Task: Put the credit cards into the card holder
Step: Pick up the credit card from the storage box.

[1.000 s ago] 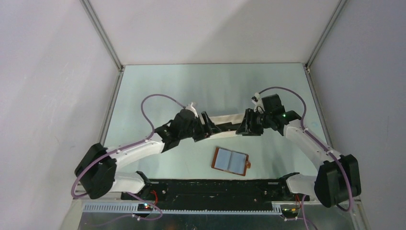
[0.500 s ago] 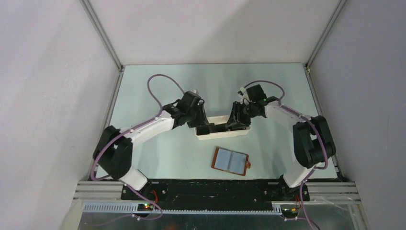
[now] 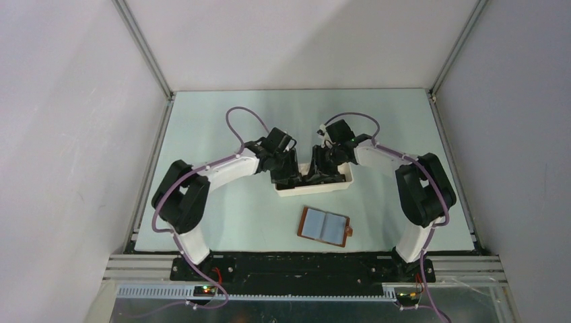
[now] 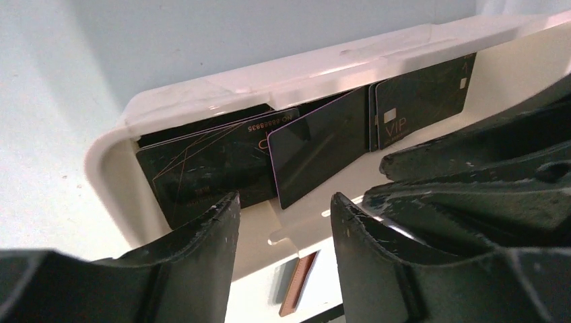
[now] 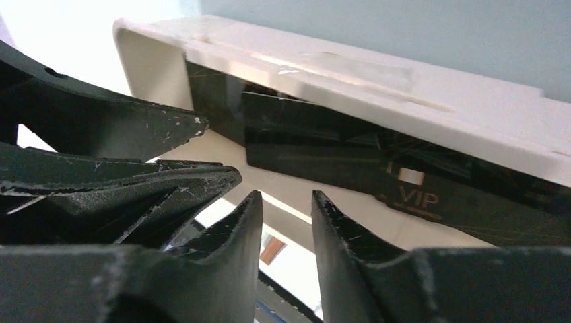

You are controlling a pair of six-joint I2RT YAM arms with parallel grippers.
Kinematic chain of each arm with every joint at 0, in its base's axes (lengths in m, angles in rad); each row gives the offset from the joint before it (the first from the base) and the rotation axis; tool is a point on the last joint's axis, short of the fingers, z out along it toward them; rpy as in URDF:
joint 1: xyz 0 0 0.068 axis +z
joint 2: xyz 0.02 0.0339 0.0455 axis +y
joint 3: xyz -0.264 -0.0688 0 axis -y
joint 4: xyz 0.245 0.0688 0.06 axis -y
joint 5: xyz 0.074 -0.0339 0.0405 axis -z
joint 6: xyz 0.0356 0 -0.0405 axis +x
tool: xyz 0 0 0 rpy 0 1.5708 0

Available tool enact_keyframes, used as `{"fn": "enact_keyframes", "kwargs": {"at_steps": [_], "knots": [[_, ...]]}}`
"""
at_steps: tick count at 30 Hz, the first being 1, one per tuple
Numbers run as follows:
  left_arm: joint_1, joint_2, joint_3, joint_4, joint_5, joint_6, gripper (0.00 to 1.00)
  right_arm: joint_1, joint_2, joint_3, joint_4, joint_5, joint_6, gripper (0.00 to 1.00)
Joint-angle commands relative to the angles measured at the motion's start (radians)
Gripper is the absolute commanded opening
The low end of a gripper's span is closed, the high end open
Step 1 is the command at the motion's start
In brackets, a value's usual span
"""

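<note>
Several black credit cards point(image 4: 323, 145) stand on edge against the far wall of a white oblong tray point(image 3: 316, 191); one reads VIP point(image 5: 417, 195). Both grippers are down inside that tray, tips close together. My left gripper point(image 4: 284, 202) is open just in front of the cards, with nothing between its fingers. My right gripper point(image 5: 286, 198) is open with a narrower gap, also empty, beside the left gripper's fingers point(image 5: 135, 168). The brown card holder point(image 3: 325, 227) lies open and flat on the table in front of the tray, its pale pockets facing up.
The tray's white rim point(image 4: 269, 74) rises behind the cards. Grey walls with metal corner posts point(image 3: 145, 50) close off the table at the back and sides. The arm bases sit on the black rail point(image 3: 303, 266) at the near edge.
Both arms have folded in and the grippers have moved from the tray's ends to its middle, down just in front of the cards. The left jaws have narrowed. The card holder has not moved.
</note>
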Motion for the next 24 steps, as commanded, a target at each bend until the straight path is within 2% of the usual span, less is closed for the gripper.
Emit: {"fn": "enact_keyframes", "kwargs": {"at_steps": [1, 4, 9, 16, 24], "knots": [[0.013, 0.032, 0.030, 0.042, 0.066, 0.000, 0.57, -0.014, 0.002, 0.036, -0.049, 0.092, -0.028, 0.32], [0.017, 0.050, 0.024, 0.065, 0.086, -0.011, 0.55, -0.012, 0.020, 0.037, -0.075, 0.137, -0.050, 0.16], [0.019, 0.066, 0.018, 0.094, 0.101, -0.022, 0.51, 0.001, 0.072, 0.036, -0.091, 0.184, -0.066, 0.01], [0.024, 0.070, 0.010, 0.141, 0.133, -0.041, 0.46, 0.023, 0.146, 0.042, -0.088, 0.202, -0.063, 0.00], [0.028, 0.085, -0.006, 0.206, 0.183, -0.057, 0.33, 0.025, 0.151, 0.043, -0.075, 0.174, -0.056, 0.00]]}}
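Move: Both hands are over the card box. The plain black card in the middle lies about 4 cm below the right hand, roughly 2 cm ahead and 1 cm left; the VIP card is beside it, 4 cm right of that hand and 3 cm ahead. From the left hand the plain card is some 5 cm right, 2 cm ahead and 4 cm below; the numbered card is 2 cm ahead, 1 cm left and 4 cm below. Its fingertips going down in front of the black cards, the right hand shuts its half-open fingers fully on the way, sinks about 5 cm and shifts 2.5 cm right, then holds there. The left hand eases rightward, forward and down, 1.5 cm or so each way, towards the plain card's left edge, its fingers narrowing but still apart. ##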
